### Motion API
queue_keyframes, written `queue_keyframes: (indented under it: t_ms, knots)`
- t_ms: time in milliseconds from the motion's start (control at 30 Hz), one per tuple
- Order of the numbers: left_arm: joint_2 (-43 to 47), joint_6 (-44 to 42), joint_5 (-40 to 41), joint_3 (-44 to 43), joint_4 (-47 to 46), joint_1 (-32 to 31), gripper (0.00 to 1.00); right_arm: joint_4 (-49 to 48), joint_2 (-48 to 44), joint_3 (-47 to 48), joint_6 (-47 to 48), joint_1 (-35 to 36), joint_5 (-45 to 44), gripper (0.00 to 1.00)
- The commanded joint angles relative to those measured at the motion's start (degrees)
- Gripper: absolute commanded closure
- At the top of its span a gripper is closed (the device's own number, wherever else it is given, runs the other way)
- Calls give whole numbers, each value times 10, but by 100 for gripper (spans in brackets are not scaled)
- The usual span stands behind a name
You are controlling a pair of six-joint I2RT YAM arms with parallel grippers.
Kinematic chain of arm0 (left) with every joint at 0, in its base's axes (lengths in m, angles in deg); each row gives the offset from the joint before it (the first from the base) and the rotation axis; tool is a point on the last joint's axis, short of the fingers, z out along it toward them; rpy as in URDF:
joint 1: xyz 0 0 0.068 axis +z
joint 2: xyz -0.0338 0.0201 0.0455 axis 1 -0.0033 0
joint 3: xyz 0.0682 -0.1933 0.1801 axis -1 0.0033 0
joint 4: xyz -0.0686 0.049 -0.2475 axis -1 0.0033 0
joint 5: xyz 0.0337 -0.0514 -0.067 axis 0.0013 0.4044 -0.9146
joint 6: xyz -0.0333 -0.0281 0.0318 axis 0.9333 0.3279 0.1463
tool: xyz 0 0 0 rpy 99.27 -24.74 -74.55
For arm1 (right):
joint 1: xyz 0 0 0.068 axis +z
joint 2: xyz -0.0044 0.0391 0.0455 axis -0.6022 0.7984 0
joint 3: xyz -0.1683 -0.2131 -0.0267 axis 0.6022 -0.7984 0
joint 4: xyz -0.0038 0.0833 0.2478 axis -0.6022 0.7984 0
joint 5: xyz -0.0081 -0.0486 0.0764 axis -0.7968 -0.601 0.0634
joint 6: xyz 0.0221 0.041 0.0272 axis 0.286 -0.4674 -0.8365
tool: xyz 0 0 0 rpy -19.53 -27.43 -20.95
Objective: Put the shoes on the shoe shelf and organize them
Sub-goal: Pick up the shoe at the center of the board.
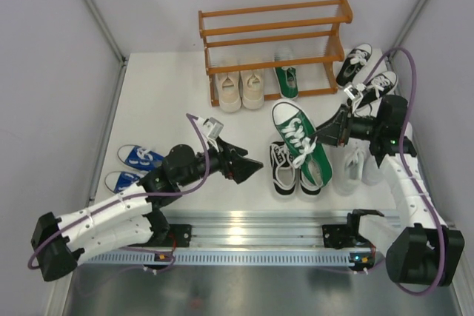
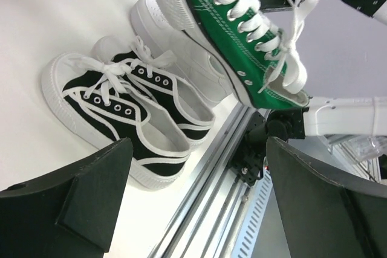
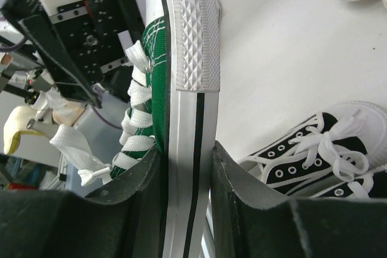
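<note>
My right gripper (image 1: 324, 135) (image 3: 184, 167) is shut on the white sole edge of a green shoe (image 1: 298, 138) (image 3: 184, 58), holding it tilted above the table in front of the shoe shelf (image 1: 274, 35). My left gripper (image 1: 250, 168) (image 2: 199, 144) stands open with nothing in it, just left of that green shoe (image 2: 242, 22) and of a black pair (image 1: 285, 169) (image 2: 121, 113). On the shelf's bottom tier rest a beige pair (image 1: 241, 88) and another green shoe (image 1: 286, 79).
A blue pair (image 1: 135, 168) lies at the table's left edge. A white pair (image 1: 357, 168) sits under the right arm, and a second black pair (image 1: 366, 72) lies right of the shelf. The metal rail (image 1: 252, 223) runs along the near edge.
</note>
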Motion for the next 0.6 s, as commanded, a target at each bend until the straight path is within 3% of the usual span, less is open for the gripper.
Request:
queue_keyframes:
  t_ms: [0,100,333,567]
  knots:
    - [-8,-29,-85,29,-108,38,3,-47,-20,5,33,19,55,100]
    - [-53,1,-147,23,-170,68,3,-48,-28,-3,40,34,53,100]
    - [-162,22,-214,-43,-285,70,3,-50,-37,-17,51,61,45,100]
    - [-213,33,-222,-91,-308,70,4,-51,-42,-25,62,77,41,100]
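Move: The green shoe is in my right hand's grip, its middle about 4 cm to that hand's left and 2 cm back; from my empty, open left hand it lies some 10 cm right and 4 cm ahead, about level. On the board some 20 cm below my hands, the left black shoe is about 8 cm right and 3 cm ahead of my left hand, the right black one some 17 cm right and as far ahead. My left hand, fingers staying wide open, first dips and edges forward, then sweeps right about 5 cm and rises towards the green shoe's toe, turning clockwise some 15 degrees. My right hand keeps its pinch on the shoe and brings it back and left, roughly 3.5 cm in all, turning slightly counter-clockwise. The toe comes close to my open left fingers; whether they touch can't be seen. ##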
